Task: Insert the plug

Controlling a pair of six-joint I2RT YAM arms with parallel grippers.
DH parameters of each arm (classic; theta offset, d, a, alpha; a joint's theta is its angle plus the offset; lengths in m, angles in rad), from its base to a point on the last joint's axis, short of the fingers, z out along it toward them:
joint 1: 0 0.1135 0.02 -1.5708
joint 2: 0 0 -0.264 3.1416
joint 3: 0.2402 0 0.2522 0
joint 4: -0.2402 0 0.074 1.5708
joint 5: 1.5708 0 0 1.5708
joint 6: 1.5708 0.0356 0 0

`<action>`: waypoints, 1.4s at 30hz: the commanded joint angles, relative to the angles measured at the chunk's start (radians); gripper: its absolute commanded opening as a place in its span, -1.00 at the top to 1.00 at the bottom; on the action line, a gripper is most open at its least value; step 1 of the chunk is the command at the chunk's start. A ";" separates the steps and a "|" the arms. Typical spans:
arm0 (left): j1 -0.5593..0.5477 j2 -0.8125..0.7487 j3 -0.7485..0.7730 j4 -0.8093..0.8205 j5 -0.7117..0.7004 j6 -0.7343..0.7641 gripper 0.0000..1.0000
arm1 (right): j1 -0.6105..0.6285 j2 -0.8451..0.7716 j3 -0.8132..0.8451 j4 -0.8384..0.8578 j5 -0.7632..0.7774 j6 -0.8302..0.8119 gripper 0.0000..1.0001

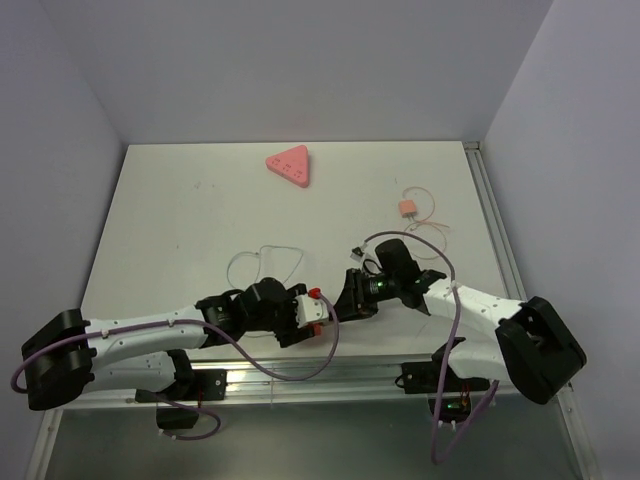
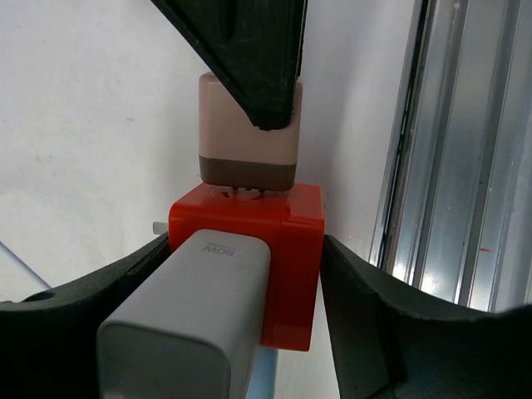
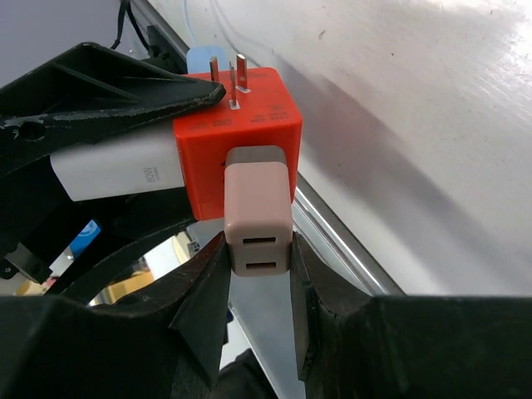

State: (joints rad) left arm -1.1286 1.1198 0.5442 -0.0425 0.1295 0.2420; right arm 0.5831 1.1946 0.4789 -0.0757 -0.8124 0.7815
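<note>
A red adapter cube (image 2: 283, 224) with a white charger (image 2: 199, 316) plugged into one side sits between the fingers of my left gripper (image 2: 245, 243), which is shut on it. A pale pink plug (image 3: 259, 216) is pinched on both sides by my right gripper (image 3: 259, 253). The plug's grey-brown end sits flush against a face of the red cube (image 3: 241, 125). Three metal prongs (image 3: 229, 75) stick out of the cube's far side. In the top view both grippers meet at the red cube (image 1: 314, 308) near the table's front edge.
A pink triangular block (image 1: 290, 165) lies at the back of the white table (image 1: 180, 220). A second small pink plug with a thin cable (image 1: 407, 208) lies at the right. A loose white cable (image 1: 265, 262) loops behind the left arm. An aluminium rail (image 2: 449, 166) runs along the front edge.
</note>
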 commanded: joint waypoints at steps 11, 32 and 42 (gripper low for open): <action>-0.028 -0.006 -0.131 0.489 -0.001 -0.110 1.00 | 0.034 0.138 -0.089 0.367 -0.076 -0.060 1.00; -0.037 -0.262 -0.075 0.572 0.191 -0.135 1.00 | 0.184 -0.066 0.052 0.217 -0.100 -0.106 1.00; -0.046 -0.221 -0.033 0.348 0.125 -0.095 0.99 | 0.147 -0.154 0.000 0.238 0.002 0.004 1.00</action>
State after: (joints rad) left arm -1.1584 0.8452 0.4610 0.2424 0.2165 0.1715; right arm 0.7193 1.0756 0.4355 0.1005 -0.8425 0.8112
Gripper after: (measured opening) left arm 0.685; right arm 0.380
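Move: The left gripper already holds the red adapter between its fingertips, with the white charger some 3 cm to the left and 2 cm above the left hand point, level fore and aft. The pink-brown plug, held by the right fingers and already against the adapter, is about 5 cm to the left hand's right, 1 cm ahead and 1 cm above. From the right hand, the adapter's middle lies roughly 5 cm to the left, level fore and aft, about 1 cm lower. Lower both grippers about 3 cm together, keeping the plug on the adapter, then raise them, bringing the left up fastest to end some 11 cm above its start while its fingers swing up almost 30 degrees, from slanting down towards nearly level. Let the right rise about 4 cm, easing back and left and tipping slightly upward. Keep both grips shut as they are and close the hands towards each other. ##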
